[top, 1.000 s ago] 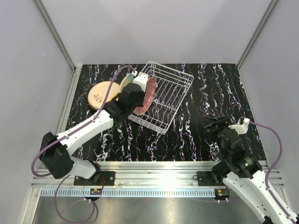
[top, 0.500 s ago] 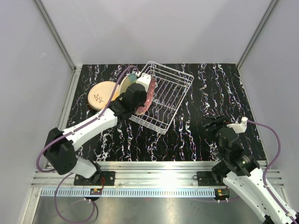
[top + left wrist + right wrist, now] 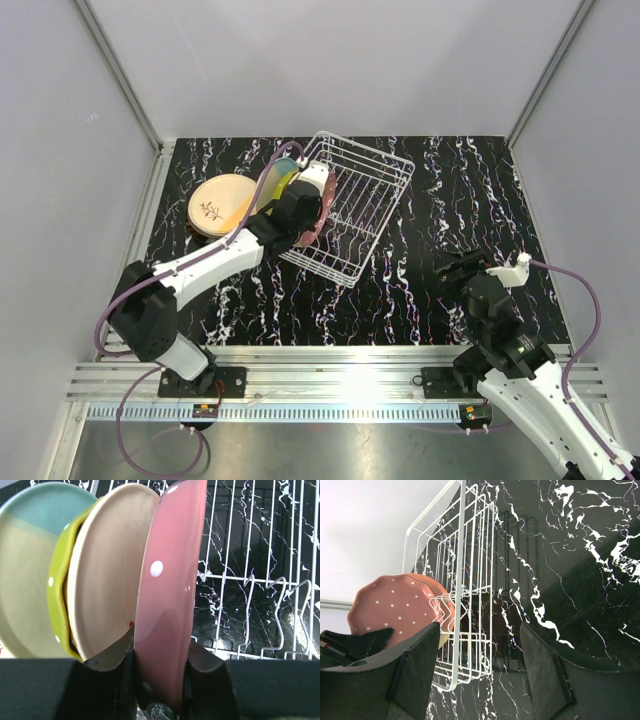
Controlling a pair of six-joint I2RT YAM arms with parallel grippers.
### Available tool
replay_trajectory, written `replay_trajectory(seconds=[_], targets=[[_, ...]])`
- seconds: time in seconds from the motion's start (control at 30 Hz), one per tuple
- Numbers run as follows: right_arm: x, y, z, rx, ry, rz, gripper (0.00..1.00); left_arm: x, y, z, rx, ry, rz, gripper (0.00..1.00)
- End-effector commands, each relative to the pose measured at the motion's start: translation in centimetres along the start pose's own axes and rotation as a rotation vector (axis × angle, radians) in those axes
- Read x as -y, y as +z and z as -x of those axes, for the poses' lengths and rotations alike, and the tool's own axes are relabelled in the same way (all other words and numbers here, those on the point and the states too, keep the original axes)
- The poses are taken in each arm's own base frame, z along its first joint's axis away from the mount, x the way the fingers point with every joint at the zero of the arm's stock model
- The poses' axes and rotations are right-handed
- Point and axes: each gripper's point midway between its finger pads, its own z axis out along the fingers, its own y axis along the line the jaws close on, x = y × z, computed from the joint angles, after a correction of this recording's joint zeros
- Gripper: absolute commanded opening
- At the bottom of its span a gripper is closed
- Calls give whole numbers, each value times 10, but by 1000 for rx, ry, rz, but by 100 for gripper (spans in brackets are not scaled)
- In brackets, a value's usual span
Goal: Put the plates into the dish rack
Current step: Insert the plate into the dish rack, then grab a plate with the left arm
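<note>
My left gripper (image 3: 160,655) is shut on the lower rim of a pink plate (image 3: 170,580) with white dots, held on edge at the left end of the white wire dish rack (image 3: 360,200). Beside it in the rack stand a yellow-green plate (image 3: 57,600) and a cream-blue plate (image 3: 30,545). The top view shows the left gripper (image 3: 298,212) over that end of the rack. A peach plate (image 3: 222,204) with a dark sprig lies flat on the table left of the rack. My right gripper (image 3: 480,645) hangs open and empty, well right of the rack (image 3: 465,580).
The right gripper (image 3: 462,268) hovers over bare black marble table (image 3: 440,200). Grey walls close in the left, back and right sides. A metal rail (image 3: 330,360) with the arm bases runs along the near edge. The rack's right part holds only upright tines.
My left arm has lowered the pink plate further into the rack's left end, beside the standing plates. The right arm has barely shifted.
</note>
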Motion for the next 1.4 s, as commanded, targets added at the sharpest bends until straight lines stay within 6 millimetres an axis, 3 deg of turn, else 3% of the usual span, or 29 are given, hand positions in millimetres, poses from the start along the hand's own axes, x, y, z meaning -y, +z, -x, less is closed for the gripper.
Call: replay_trajectory(seconds=[0.0, 0.13, 0.23, 0.47, 0.63, 0.73, 0.83, 0.87, 0.9, 0.97, 1.03, 1.13, 1.2, 1.23, 1.3, 1.33, 1.37], targets=[[2, 1, 8, 48, -5, -6, 73, -2, -1, 40, 131, -81, 14, 19], [4, 2, 6, 42, -10, -12, 73, -1, 1, 34, 117, -78, 16, 25], [6, 2, 6, 43, -13, -15, 73, -2, 2, 31, 110, -80, 20, 35], [6, 0, 8, 44, -9, -12, 73, -3, -1, 31, 110, -83, 19, 39], [8, -4, 10, 46, -9, -15, 73, -3, -8, 42, 129, -100, 7, 41], [7, -6, 13, 52, -7, -13, 73, -2, -23, 57, 155, -136, -32, 49], [6, -9, 15, 50, -8, -13, 73, 11, -59, 92, 256, -177, -180, 68], [5, -10, 16, 52, -4, -9, 73, 11, -83, 115, 325, -198, -237, 73], [4, -11, 16, 49, -6, -8, 73, 9, -96, 125, 358, -209, -258, 78], [5, -12, 16, 44, -8, -11, 73, -9, -128, 150, 454, -242, -246, 84], [5, -14, 16, 37, -4, -12, 73, -32, -143, 161, 498, -251, -182, 90], [5, -14, 14, 30, 13, -6, 73, -83, -152, 158, 489, -307, -13, 95], [4, -14, 11, 22, 23, 2, 73, -104, -151, 143, 433, -376, 33, 96], [5, -13, 10, 18, 24, 5, 73, -127, -145, 130, 392, -407, 93, 98], [5, -12, 7, 10, 20, 7, 73, -142, -134, 111, 321, -506, 112, 98], [5, -12, 6, 5, 15, 7, 73, -169, -127, 97, 287, -559, 171, 98], [5, -10, 5, 1, 10, 2, 73, -170, -120, 83, 235, -595, 143, 98]])
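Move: The left hand holds the pink dotted plate by its upper near rim. The plate's place in the dish rack is right under the grip, its middle some 2 cm ahead and 6 cm below. The beige plate stands about 3 cm to the left and 3 cm ahead, the green plate about 7 cm left and 4 cm ahead, both about 6 cm down. From the idle right hand that place is some 15 cm ahead, 28 cm to the left and 7 cm down. Down about 1 cm goes the left hand with the pink plate still pinched, into its place beside the beige plate. The fingers then ease open and hover with a slight nudge forward before spreading wide to let go. The hand backs off a few centimetres while climbing fast, then swings left, ending some 20 cm up and 15 cm left, fingertips tipped upward and the hand's left side rolled down. ##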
